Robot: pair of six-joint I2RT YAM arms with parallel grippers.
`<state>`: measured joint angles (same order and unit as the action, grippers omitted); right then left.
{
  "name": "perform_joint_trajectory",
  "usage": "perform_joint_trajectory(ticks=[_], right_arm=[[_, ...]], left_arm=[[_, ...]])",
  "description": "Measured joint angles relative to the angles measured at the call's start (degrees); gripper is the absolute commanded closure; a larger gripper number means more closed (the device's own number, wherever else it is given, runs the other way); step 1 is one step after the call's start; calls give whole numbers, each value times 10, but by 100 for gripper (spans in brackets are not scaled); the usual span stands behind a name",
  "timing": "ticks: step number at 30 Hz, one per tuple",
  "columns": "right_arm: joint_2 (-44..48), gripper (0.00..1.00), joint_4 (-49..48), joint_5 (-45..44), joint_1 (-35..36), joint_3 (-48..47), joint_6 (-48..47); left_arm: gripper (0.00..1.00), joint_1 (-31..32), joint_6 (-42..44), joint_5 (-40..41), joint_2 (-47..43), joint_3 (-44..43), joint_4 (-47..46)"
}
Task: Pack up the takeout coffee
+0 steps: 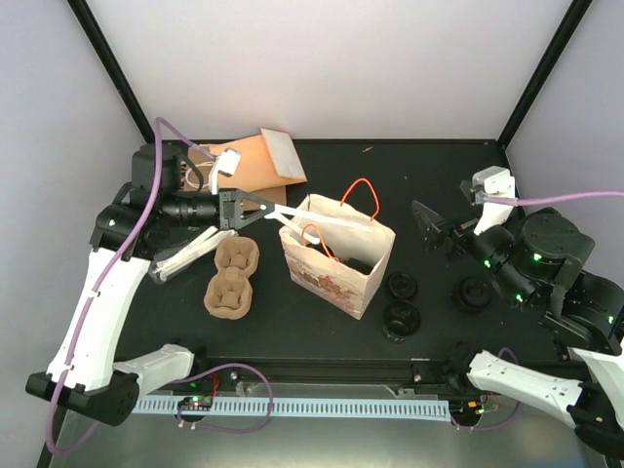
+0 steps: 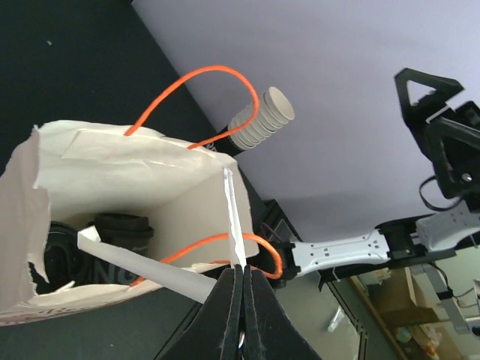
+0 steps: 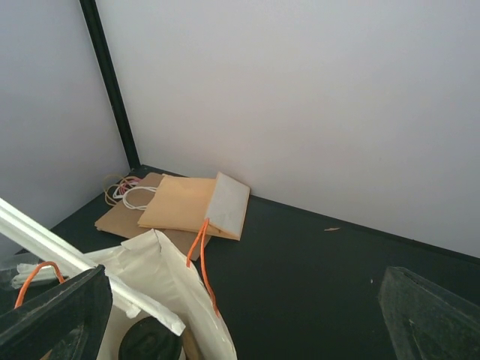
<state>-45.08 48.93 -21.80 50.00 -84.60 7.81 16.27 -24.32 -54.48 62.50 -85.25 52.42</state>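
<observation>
A white paper bag [image 1: 336,255] with orange cord handles stands open mid-table. The takeout coffee [image 2: 124,225] sits inside it, dark lid showing, dark print just below; its lid [image 3: 150,341] also shows in the right wrist view. My left gripper [image 1: 281,210] is at the bag's left rim, shut on a thin white wrapped straw [image 2: 234,217] that reaches over the bag's mouth. A second white strip [image 2: 142,264] slants into the bag. My right gripper [image 1: 424,226] hangs open and empty to the right of the bag, its fingers [image 3: 60,315] wide apart.
A brown pulp cup carrier [image 1: 231,278] and loose wrapped straws [image 1: 190,255] lie left of the bag. Flat brown bags [image 1: 258,166] are at the back. Black lids [image 1: 402,286] [image 1: 475,292] lie right of the bag. A stack of nested cups [image 2: 262,120] shows beyond it.
</observation>
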Motion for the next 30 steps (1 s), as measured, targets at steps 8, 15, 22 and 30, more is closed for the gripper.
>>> perform_joint_trajectory(ticks=[8, 15, 22, 30], right_arm=[[2, 0, 0, 0, 0, 14, 1], [2, 0, 0, 0, 0, 21, 1], [7, 0, -1, 0, 0, 22, 2], [7, 0, -1, 0, 0, 28, 5]], left_arm=[[98, 23, 24, 57, 51, -37, 42], [85, 96, 30, 120, 81, -65, 71], [20, 154, 38, 200, 147, -144, 113], [1, 166, 48, 228, 151, -210, 145]])
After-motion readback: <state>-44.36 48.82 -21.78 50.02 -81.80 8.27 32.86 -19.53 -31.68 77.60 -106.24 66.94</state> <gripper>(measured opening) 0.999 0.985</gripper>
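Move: The left hand, already shut on the long white straws, has the bag's middle about 15 cm to its right, some 3 cm ahead and 27 cm below. The cup tray lies about 9 cm to that hand's left, level with it, and the straw pack some 18 cm left and 6 cm ahead, both nearly 40 cm below. From the right hand the bag is about 12 cm left, 5 cm ahead and 32 cm below. Left hand carries the straws about 5 cm right, 3 cm down towards the bag, opens wide, then rises slightly. ##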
